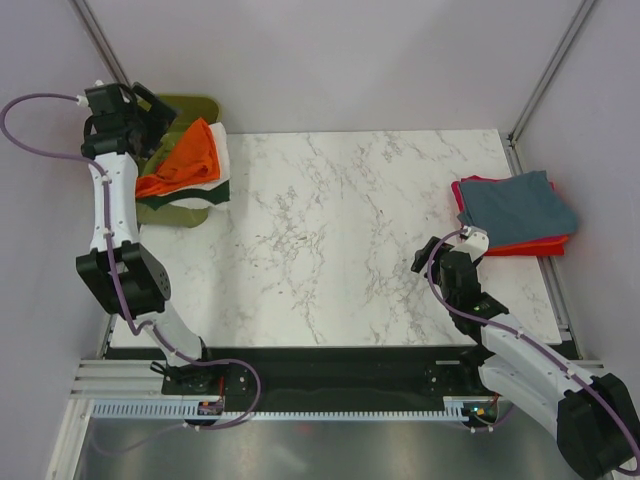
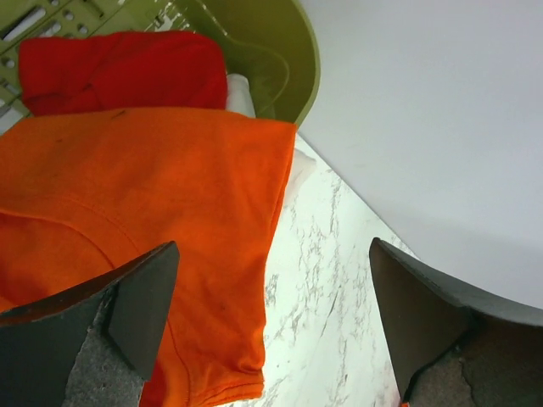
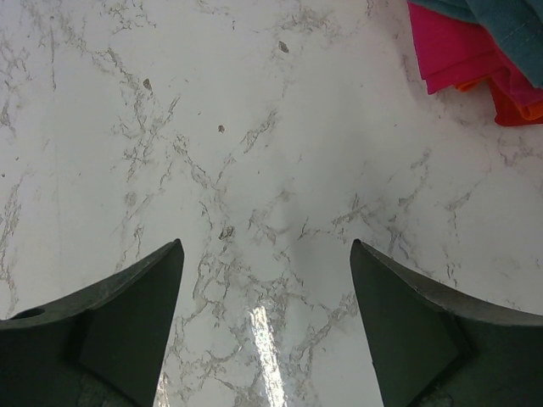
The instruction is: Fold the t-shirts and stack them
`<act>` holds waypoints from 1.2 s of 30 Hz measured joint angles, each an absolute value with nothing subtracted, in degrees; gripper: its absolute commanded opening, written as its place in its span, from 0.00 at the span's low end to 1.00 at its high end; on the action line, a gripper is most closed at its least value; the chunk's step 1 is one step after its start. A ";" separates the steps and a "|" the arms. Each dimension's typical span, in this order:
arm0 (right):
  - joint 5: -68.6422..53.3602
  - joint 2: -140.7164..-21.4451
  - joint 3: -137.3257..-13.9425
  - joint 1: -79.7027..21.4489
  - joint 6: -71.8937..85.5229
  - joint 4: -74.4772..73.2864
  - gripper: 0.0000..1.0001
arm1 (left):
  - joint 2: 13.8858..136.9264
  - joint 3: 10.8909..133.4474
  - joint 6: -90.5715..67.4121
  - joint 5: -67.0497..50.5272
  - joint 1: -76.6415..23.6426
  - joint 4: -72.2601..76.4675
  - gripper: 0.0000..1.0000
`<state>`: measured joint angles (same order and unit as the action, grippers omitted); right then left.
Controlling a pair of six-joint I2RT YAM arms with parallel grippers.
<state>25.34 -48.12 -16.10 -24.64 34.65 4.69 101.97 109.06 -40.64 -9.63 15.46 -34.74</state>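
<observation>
An orange t-shirt [image 1: 185,158] lies loosely over the olive-green bin [image 1: 195,105] at the far left, on top of a white t-shirt with dark green trim [image 1: 214,188]. My left gripper [image 1: 157,117] hangs open just above it. In the left wrist view the orange t-shirt [image 2: 127,195] spreads below the open left gripper [image 2: 271,288], touching neither finger, with a red t-shirt [image 2: 119,68] behind it in the bin [image 2: 284,42]. A folded stack sits at the right, slate blue-grey t-shirt [image 1: 518,205] on top. My right gripper [image 1: 428,252] stands open over bare marble [image 3: 271,212].
The stack's corner shows in the right wrist view: magenta [image 3: 458,51] and red-orange [image 3: 517,106] layers under the blue-grey one [image 3: 509,17]. The marble table [image 1: 340,230] ends at walls behind and at both sides. A metal post [image 1: 545,70] rises at the far right corner.
</observation>
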 measured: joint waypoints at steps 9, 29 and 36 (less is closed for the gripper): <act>25.32 -48.49 -16.10 -24.64 34.65 4.69 0.88 | 97.06 103.63 -36.49 -4.08 12.69 -35.81 1.00; 25.10 -48.47 -16.10 -24.64 34.63 4.69 0.88 | 101.34 101.93 -28.16 12.21 1.78 -45.23 0.53; 25.10 -48.47 -16.10 -24.64 34.63 4.69 0.88 | 100.82 101.56 -26.68 13.54 1.78 -45.63 0.02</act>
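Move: The orange t-shirt, draped over the green bin, has its middle about 4 cm back, 3 cm to the right and 10 cm below the open left hand. The white-and-green t-shirt under it is centred some 7 cm back, 6 cm right and 12 cm below. The bin's middle is about 4 cm back, 1 cm left and 20 cm down. From the idle right hand, the orange t-shirt is roughly 19 cm ahead, 54 cm left and 12 cm higher. Bring the left gripper, wide open, back and about 6 cm to the right over the orange t-shirt, rolling its left side up. Then sink onto the cloth, about 9 cm down in all, while tipping the fingers some 20 degrees further down and easing slightly left; close them nearly shut to pinch the cloth near its right edge. ##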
